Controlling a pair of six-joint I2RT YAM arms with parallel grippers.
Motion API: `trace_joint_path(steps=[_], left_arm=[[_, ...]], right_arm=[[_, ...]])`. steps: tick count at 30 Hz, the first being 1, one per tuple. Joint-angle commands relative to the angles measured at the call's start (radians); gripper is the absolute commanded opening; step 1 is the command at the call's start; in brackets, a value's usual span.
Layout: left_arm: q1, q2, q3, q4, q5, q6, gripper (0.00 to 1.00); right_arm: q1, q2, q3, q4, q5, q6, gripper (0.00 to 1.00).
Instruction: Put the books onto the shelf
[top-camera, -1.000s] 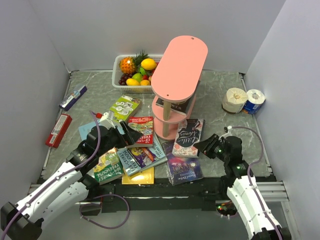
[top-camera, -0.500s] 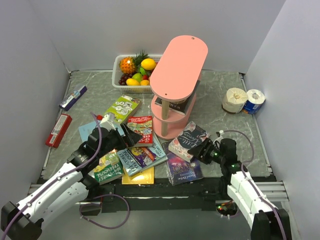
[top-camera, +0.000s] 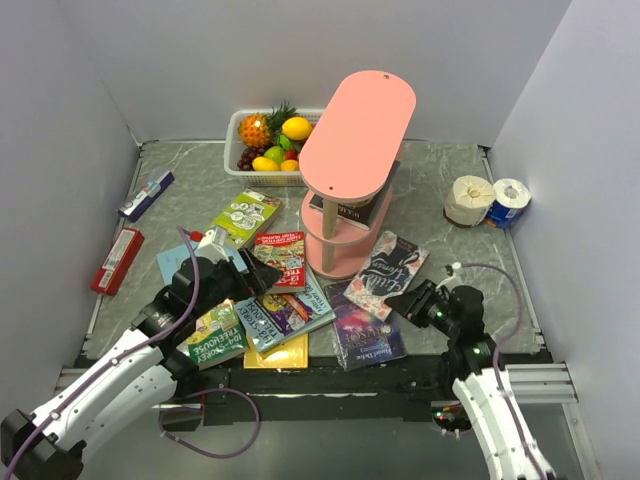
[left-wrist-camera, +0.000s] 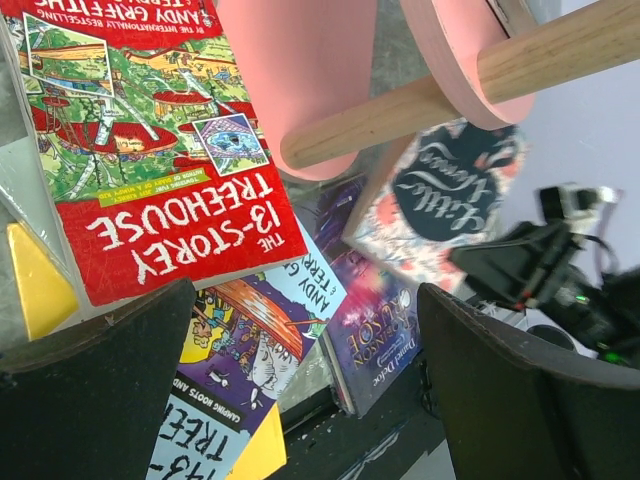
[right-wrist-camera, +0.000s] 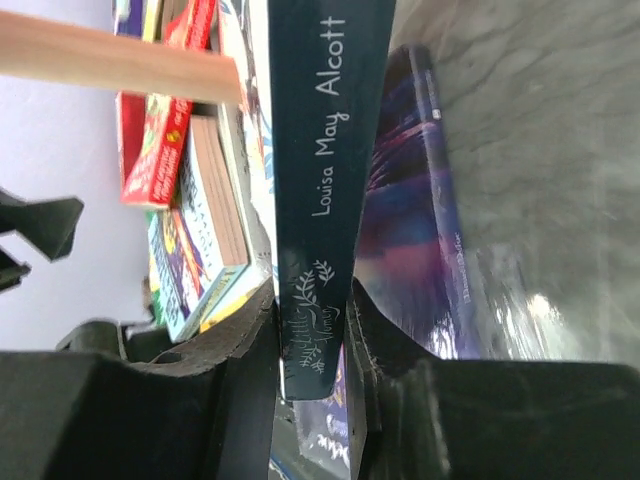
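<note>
The pink three-tier shelf stands mid-table with a dark book on its middle tier. My right gripper is shut on the dark spine of the "Little Women" book, held cover up by the shelf foot, over the purple galaxy book. Poised over the left pile, my left gripper is open and empty above the red Treehouse book. A light-blue Treehouse book, a green one, a yellow one and a green-white one lie flat.
A white fruit basket sits behind the shelf. Two toilet rolls stand at the right wall. A red packet and a blue-white carton lie along the left wall. A wooden shelf post crosses close above the left gripper.
My right gripper pushed in, opened and then closed on the "Little Women" book; the book has turned a little, still by the shelf foot. The left arm has barely moved.
</note>
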Motion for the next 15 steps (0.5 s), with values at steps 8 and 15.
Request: trace_joint_path(steps=[8,15], left_arm=[[-0.005,0.019,0.107,-0.056,-0.052,0.026,0.97],[-0.005,0.013,0.244,-0.164,-0.206,0.069,0.96]], right_arm=[[0.004,-0.076,0.608,-0.479,0.45,-0.101,0.0],[0.004,0.118,0.906,-0.346,0.438,-0.178,0.0]])
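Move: The right hand already pinches Little Women by its spine. From that hand, the pink shelf's middle lies about 28 cm ahead, 8 cm left and 13 cm higher, and the purple book some 4 cm back, 7 cm left and 5 cm below. The left hand, empty and open, has the shelf about 28 cm ahead and 25 cm to its right, with its middle slightly above. The right hand lifts the still-pinched Little Women about 20 cm, veering right, turning clockwise; the left rises slightly. ##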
